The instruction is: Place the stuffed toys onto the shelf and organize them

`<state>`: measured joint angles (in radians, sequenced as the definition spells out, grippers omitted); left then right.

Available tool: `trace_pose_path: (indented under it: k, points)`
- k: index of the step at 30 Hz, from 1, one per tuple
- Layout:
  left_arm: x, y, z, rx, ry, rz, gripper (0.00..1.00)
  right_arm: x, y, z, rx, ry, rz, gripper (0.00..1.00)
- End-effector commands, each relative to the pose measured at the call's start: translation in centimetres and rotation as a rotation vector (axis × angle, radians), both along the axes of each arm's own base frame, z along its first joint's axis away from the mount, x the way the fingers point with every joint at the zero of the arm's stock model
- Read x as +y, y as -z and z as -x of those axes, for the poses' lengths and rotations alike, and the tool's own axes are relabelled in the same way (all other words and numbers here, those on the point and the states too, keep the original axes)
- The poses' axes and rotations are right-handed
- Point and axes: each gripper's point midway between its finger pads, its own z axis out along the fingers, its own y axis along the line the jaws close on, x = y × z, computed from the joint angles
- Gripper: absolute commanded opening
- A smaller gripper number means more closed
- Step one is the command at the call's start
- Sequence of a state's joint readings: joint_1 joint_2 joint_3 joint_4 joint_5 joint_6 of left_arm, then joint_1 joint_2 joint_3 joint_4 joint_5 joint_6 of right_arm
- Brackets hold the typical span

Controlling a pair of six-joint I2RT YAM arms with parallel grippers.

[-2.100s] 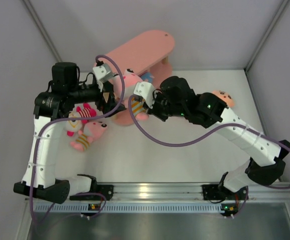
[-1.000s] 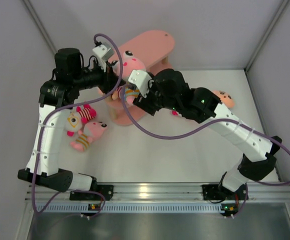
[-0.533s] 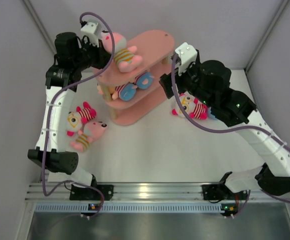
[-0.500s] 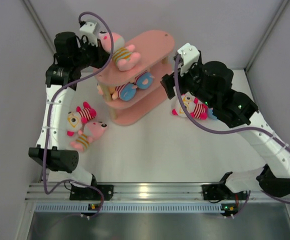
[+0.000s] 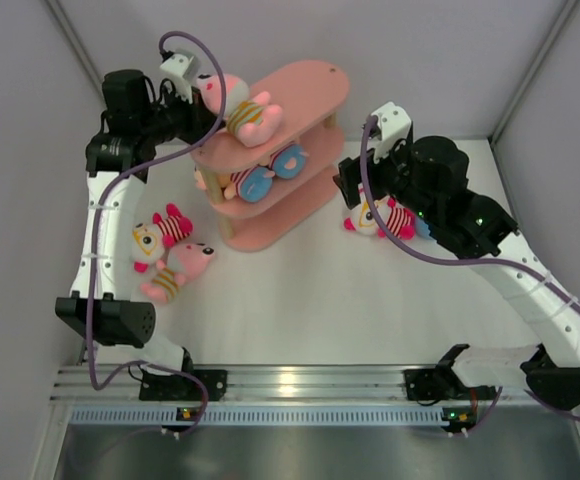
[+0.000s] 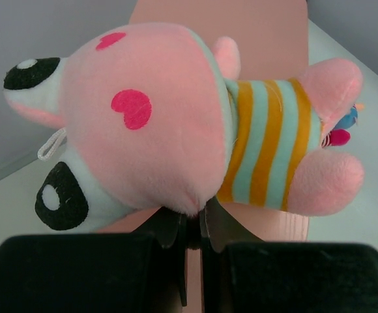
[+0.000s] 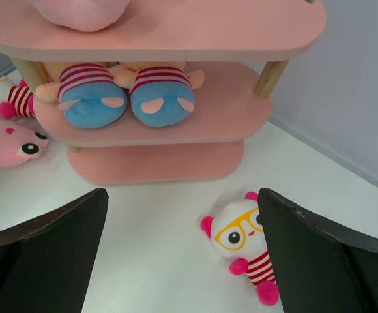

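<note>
The pink shelf (image 5: 305,85) stands at the back. A pink stuffed toy (image 5: 238,104) with a yellow-striped body lies over the left end of its top board. My left gripper (image 5: 204,100) is shut on the fur of that toy's head (image 6: 150,117), jaws (image 6: 192,225) pinched together. Two toys with round blue bottoms lie on the middle board (image 7: 127,94). My right gripper (image 5: 358,195) is open and holds nothing, hovering over a white toy with yellow glasses (image 7: 238,236) on the table, right of the shelf (image 7: 176,32).
Two more toys lie on the table left of the shelf: a white one with red stripes (image 5: 160,232) and a pink one (image 5: 177,268). Grey walls close in the back and both sides. The shelf's right end (image 5: 320,75) carries nothing.
My left arm took hold of the pink toy. My right gripper let go of the pink toy, opened and drew back to the right.
</note>
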<state>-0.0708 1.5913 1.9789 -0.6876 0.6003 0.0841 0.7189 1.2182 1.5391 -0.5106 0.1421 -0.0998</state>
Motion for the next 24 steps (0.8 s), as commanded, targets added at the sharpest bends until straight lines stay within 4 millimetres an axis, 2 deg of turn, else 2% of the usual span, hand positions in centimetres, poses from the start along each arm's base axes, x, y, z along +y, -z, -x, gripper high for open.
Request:
trace_pose_path:
  k: [1,7,12,13,14,18,20,24]
  points:
    - [-0.6,0.8,3.4,0.042,0.079,-0.022,0.00,-0.5,-2.3,0.7,-0.048,-0.010,-0.080,0.98]
    - [-0.8,2.6,4.7,0.097,0.125,-0.052,0.00,-0.4,-1.8,0.7,-0.038,-0.015,-0.075,0.98]
    - [0.1,2.8,3.7,0.095,0.064,-0.078,0.01,-0.5,-1.2,0.8,-0.027,-0.009,-0.071,0.99]
    - [0.4,2.8,3.3,0.093,0.043,-0.086,0.09,-0.6,-1.1,0.9,-0.026,-0.007,-0.072,0.99]
    - [0.6,2.6,3.1,0.089,0.031,-0.090,0.26,-0.6,-0.9,0.9,-0.022,-0.008,-0.068,0.99]
    - [0.7,1.5,3.4,0.063,0.016,-0.085,0.55,-0.7,-0.3,1.0,-0.018,-0.008,-0.065,1.00]
    - [0.9,1.2,3.4,0.057,0.007,-0.087,0.64,-0.7,0.1,0.9,-0.012,-0.005,-0.060,1.00]
    - [1.6,0.3,3.0,0.029,-0.042,-0.105,0.69,-1.3,0.5,0.9,0.002,0.023,-0.070,0.99]
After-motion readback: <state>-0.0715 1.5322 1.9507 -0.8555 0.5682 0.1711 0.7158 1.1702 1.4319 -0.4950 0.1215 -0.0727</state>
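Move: The pink striped toy, already over the left end of the shelf's top board, is pinched near its neck by the left hand; its middle lies about 3 cm ahead, 5 cm right and level. The top board's middle is some 11 cm right, level front to back and 5 cm lower. The two blue-capped toys on the board beneath lie about 11 cm right, 2 cm back and 12 cm down. From the right hand the striped toy lies roughly 14 cm ahead and 20 cm left, about level. With the pinch kept, the left hand first draws the pink striped toy back about 3 cm over the left end of the top board, then stays there while its fingers spread to roughly two-thirds open beside the toy's arm, sinking about 2 cm in all with a slight tilt of the wrist. The right hand, empty and wide open in front of the shelf, only sinks some 3 cm towards the table. ##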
